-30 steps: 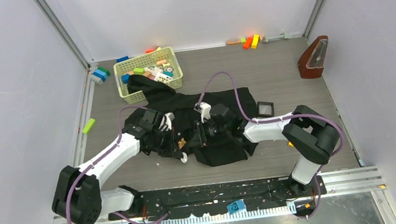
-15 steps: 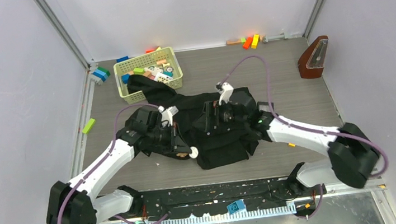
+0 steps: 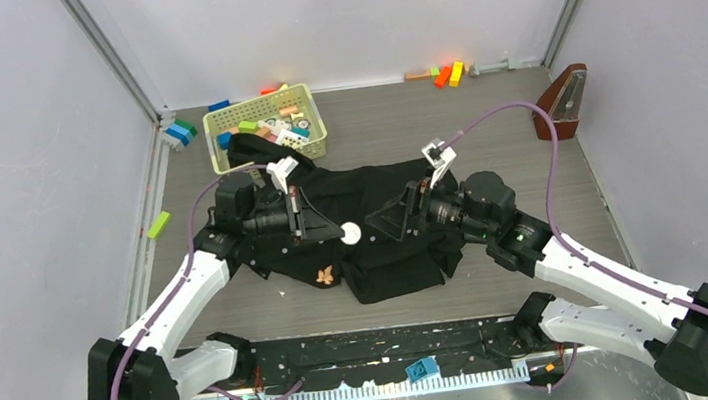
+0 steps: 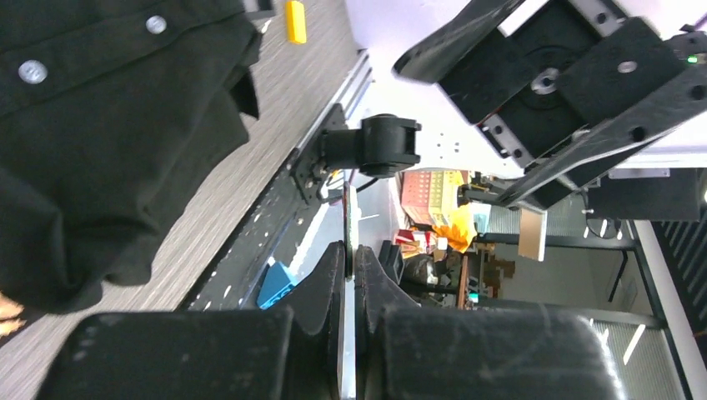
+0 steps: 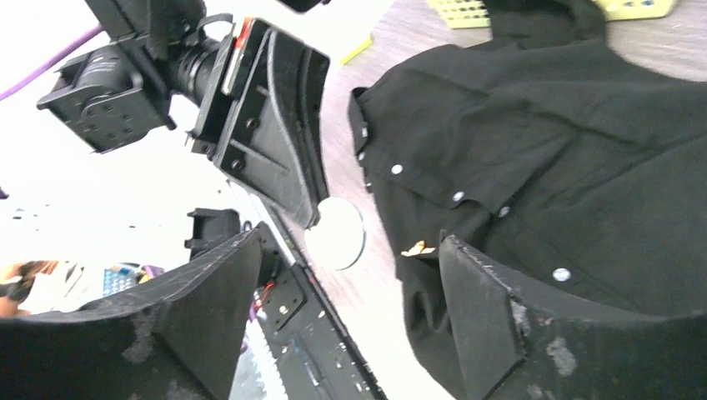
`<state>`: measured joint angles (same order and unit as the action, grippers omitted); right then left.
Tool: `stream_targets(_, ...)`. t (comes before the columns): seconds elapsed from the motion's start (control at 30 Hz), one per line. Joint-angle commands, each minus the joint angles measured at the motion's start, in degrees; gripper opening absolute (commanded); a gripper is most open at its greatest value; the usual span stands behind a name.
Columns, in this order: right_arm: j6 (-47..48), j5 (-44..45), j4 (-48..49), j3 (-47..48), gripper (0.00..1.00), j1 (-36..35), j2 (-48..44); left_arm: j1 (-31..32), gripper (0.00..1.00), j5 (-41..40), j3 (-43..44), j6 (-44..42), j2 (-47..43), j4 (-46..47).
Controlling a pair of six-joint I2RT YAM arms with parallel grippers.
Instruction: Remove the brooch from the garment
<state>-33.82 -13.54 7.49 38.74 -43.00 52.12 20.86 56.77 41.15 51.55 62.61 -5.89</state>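
The black garment (image 3: 377, 258) lies crumpled mid-table, its white buttons showing in the right wrist view (image 5: 550, 158). The tiny orange brooch (image 3: 324, 275) rests on the garment's near-left part, close to the hem (image 5: 414, 248). My left gripper (image 3: 331, 231) hovers above the cloth, shut on a thin white disc (image 3: 350, 232). That disc is seen edge-on between the jaws in the left wrist view (image 4: 351, 250). My right gripper (image 3: 396, 219) faces it from the right with its fingers (image 5: 492, 325) wide apart and nothing between them. Neither gripper touches the brooch.
A yellow basket (image 3: 225, 159) of toy blocks stands at the back left, with part of the garment draped into it. Loose blocks lie by the back wall (image 3: 446, 75) and at the left (image 3: 159, 224). A brown wedge-shaped object (image 3: 561, 104) stands at the far right.
Both arms have lifted and drawn back from the garment. The left gripper carried the white disc up and away. The right gripper opened. The brooch now lies uncovered on the cloth.
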Motion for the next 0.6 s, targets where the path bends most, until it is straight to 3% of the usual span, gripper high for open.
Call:
stream_targets(0.0, -0.71, -7.99, 2.0, -0.66, 0.77, -0.06, -1.09, -0.21, 0.0, 3.77, -1.08, 7.5, -0.92, 13.66)
stream_targets(0.2, -5.04, -8.05, 5.06, -0.87, 0.58, -0.06, 0.31, -0.21, 0.0, 3.75, -3.54, 14.92, -0.74, 25.77)
stream_targets(0.57, -13.3, -10.36, 14.25, -0.44, 0.45, -0.06, 5.14, -0.21, 0.0, 4.56, -5.25, 20.76, -0.06, 34.88)
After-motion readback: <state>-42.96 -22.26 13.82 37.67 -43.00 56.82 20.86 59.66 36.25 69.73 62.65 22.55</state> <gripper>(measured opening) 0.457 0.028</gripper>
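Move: The brooch is already off the garment, pinched by its edge in the left fingertips, its middle about 3 cm to the right of that hand and 1 cm back. From the right hand it lies about 6 cm to the left, 2 cm back and some 4 cm lower. The orange leaf on the garment lies far below: some 20 cm under the left hand, 4 cm back and 4 cm to its left. Keep the left grip on the brooch and lift it about 4 cm, tilting the fingertips up some 10 degrees, to offer its free edge to the right gripper. Ease the right gripper back about 2 cm, then left about 2 cm towards the brooch, turning slightly counter-clockwise and narrowing its wide-open fingers to about half, short of gripping. ##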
